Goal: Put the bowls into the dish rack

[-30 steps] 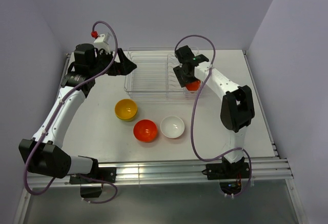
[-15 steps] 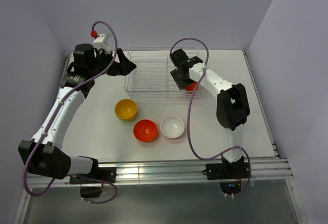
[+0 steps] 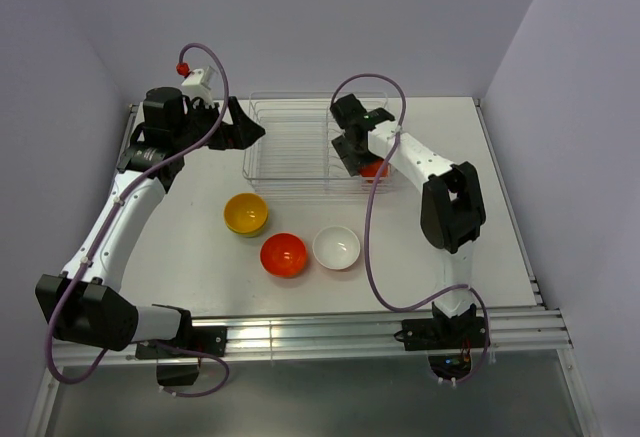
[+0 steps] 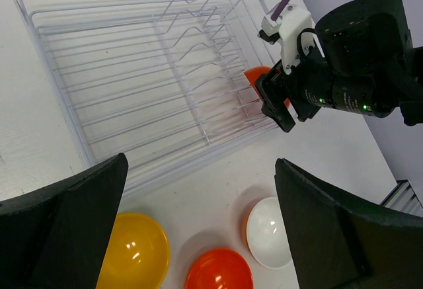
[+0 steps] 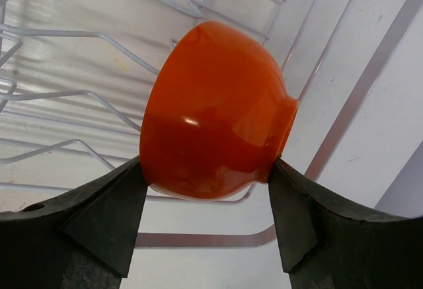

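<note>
The clear dish rack (image 3: 290, 147) (image 4: 132, 71) lies at the back of the table. My right gripper (image 3: 362, 160) (image 5: 206, 170) is shut on a red-orange bowl (image 3: 376, 168) (image 5: 211, 114) (image 4: 254, 77), held on its side over the rack's right end among the wire ribs. Both fingers (image 5: 112, 216) press the bowl's sides. My left gripper (image 3: 250, 129) (image 4: 201, 223) hangs wide open and empty at the rack's left end. Three bowls rest on the table in front of the rack: yellow-orange (image 3: 246, 213) (image 4: 132, 252), red-orange (image 3: 284, 254) (image 4: 219, 270) and one showing a white inside (image 3: 336, 247) (image 4: 268, 233).
The rack's slotted wire divider (image 4: 192, 31) runs across its middle. Purple cables (image 3: 375, 227) loop from both arms. Grey walls close in the table at the back and on both sides.
The right arm has shifted a little to the left with the red-orange bowl still in its grip over the rack. The left arm and the three loose bowls have not moved.
</note>
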Controlling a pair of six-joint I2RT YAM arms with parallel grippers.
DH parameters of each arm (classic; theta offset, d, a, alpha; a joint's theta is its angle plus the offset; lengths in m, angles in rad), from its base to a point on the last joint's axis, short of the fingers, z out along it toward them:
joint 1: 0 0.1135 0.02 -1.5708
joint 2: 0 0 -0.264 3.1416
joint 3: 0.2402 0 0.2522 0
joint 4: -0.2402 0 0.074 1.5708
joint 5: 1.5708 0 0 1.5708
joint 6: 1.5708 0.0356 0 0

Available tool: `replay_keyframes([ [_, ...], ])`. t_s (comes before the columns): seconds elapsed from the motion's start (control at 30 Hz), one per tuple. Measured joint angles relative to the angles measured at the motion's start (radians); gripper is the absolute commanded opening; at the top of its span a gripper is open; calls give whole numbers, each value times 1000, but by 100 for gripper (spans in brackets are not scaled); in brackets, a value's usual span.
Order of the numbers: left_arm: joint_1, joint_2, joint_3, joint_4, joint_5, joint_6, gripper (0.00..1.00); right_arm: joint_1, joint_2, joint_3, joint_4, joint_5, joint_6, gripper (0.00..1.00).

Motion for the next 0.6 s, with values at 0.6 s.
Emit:
replay_keyframes([
  [0.6,0,0,0,-5,0,2,99,0,-1,72,-32,-70,22,100],
])
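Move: My right hand still pinches the orange-red bowl across its rim and foot. Its middle is about 1 cm ahead of my fingers, centred left to right, and 4 cm below them. The wire dividers run some 6 cm ahead and 7 cm left, 7 cm lower. The white bowl sits about 18 cm back, 8 cm left and 8 cm down. From my left hand the orange-red bowl lies roughly 9 cm ahead, 24 cm right and 22 cm below. I let go of the orange-red bowl with my right hand, opening the fingers from about three-quarters to fully wide so that they come free of rim and foot. As they part I back the hand up about 2 cm and drift some 1.5 cm left, towards the wire dividers, the wrist rolling only about 5 degrees. ##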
